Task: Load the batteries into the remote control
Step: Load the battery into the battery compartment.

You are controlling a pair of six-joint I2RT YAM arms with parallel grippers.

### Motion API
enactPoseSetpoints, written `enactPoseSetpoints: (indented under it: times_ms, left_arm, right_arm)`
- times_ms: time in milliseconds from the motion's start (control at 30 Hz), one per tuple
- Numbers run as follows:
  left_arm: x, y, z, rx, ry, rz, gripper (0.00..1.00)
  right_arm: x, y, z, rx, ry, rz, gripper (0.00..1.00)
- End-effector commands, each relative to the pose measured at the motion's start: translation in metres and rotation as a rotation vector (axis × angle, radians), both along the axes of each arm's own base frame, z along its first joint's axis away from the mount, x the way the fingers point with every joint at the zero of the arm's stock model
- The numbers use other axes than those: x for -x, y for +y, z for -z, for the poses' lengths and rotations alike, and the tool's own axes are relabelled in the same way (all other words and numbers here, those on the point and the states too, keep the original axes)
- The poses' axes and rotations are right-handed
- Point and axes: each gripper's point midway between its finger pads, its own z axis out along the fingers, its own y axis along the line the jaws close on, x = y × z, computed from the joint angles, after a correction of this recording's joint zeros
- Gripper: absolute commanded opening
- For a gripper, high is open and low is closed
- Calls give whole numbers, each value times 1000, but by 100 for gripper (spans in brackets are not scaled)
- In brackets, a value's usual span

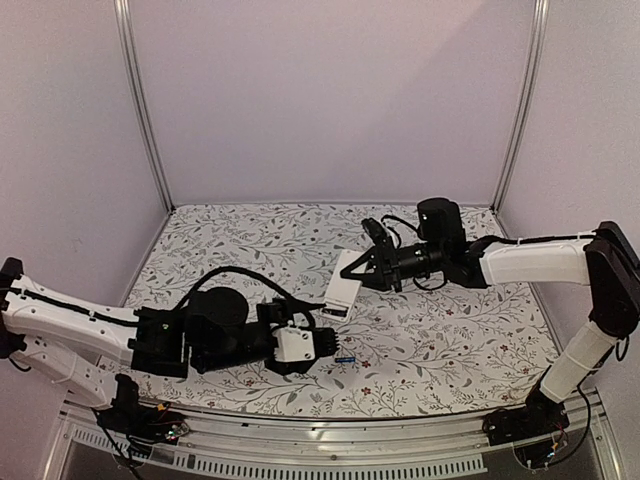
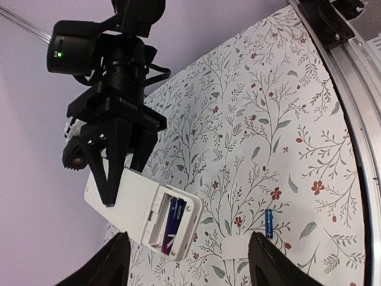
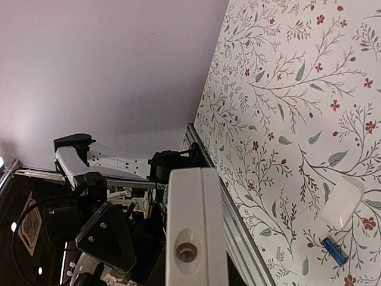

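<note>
The white remote control (image 1: 344, 285) hangs tilted above the flowered table with my right gripper (image 1: 368, 270) shut on its upper end. In the left wrist view the remote control (image 2: 128, 199) shows its back, the compartment uncovered, and a blackish battery (image 2: 172, 223) lies in one slot. A blue battery (image 2: 268, 223) lies loose on the table, also visible from above (image 1: 345, 358) and in the right wrist view (image 3: 335, 251). My left gripper (image 2: 190, 271) stands open just below the remote, with nothing between its fingers. The right wrist view shows the remote end-on (image 3: 191, 232).
A small flat white cover piece (image 3: 345, 201) lies on the table beside the blue battery, well below my left fingers (image 2: 238, 250). A metal rail (image 2: 351, 89) runs along the near table edge. Walls and two frame posts (image 1: 140, 100) close the back.
</note>
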Motion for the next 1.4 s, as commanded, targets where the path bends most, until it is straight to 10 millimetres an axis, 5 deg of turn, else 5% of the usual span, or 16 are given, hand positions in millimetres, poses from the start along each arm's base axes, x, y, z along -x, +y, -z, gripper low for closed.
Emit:
enactPoseSetpoints:
  times_ms: [0,467,1000,1367]
  left_arm:
    - [3,-15,-3,-79,-107,64,66]
    - [-11,-23,14,-142,-6,81,44]
    - [-28,-20,33,-214,40,53,39]
    - [-24,-15,46,-275,50,65,26]
  right_arm:
    - [4,7,0,9,43,-12,0]
    - [13,13,-2,5,87,-34,0]
    - [17,17,-13,-34,111,-49,0]
    - [17,19,-20,-68,126,-53,0]
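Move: The dark battery already lying in the compartment of the white case is about 4 cm ahead of the left hand, 4 cm to its right and 3 cm lower. On the table, some 19 cm below that hand, the white cover lies about 4 cm ahead, and the loose blue battery about 4 cm right and 1 cm back. From the right hand, which grips the case, the compartment is some 8 cm back, 3 cm left and 3 cm below. First to the right, then forward and down, the left hand closes in on the compartment end of the case, about 4 cm in all, its fingers dipping some 10 degrees. Meanwhile its wide-open fingers narrow to a small gap over the battery; contact can't be made out. The right hand keeps its grip on the case and brings it about 2 cm back and slightly left, tilting it some 10 degrees. ##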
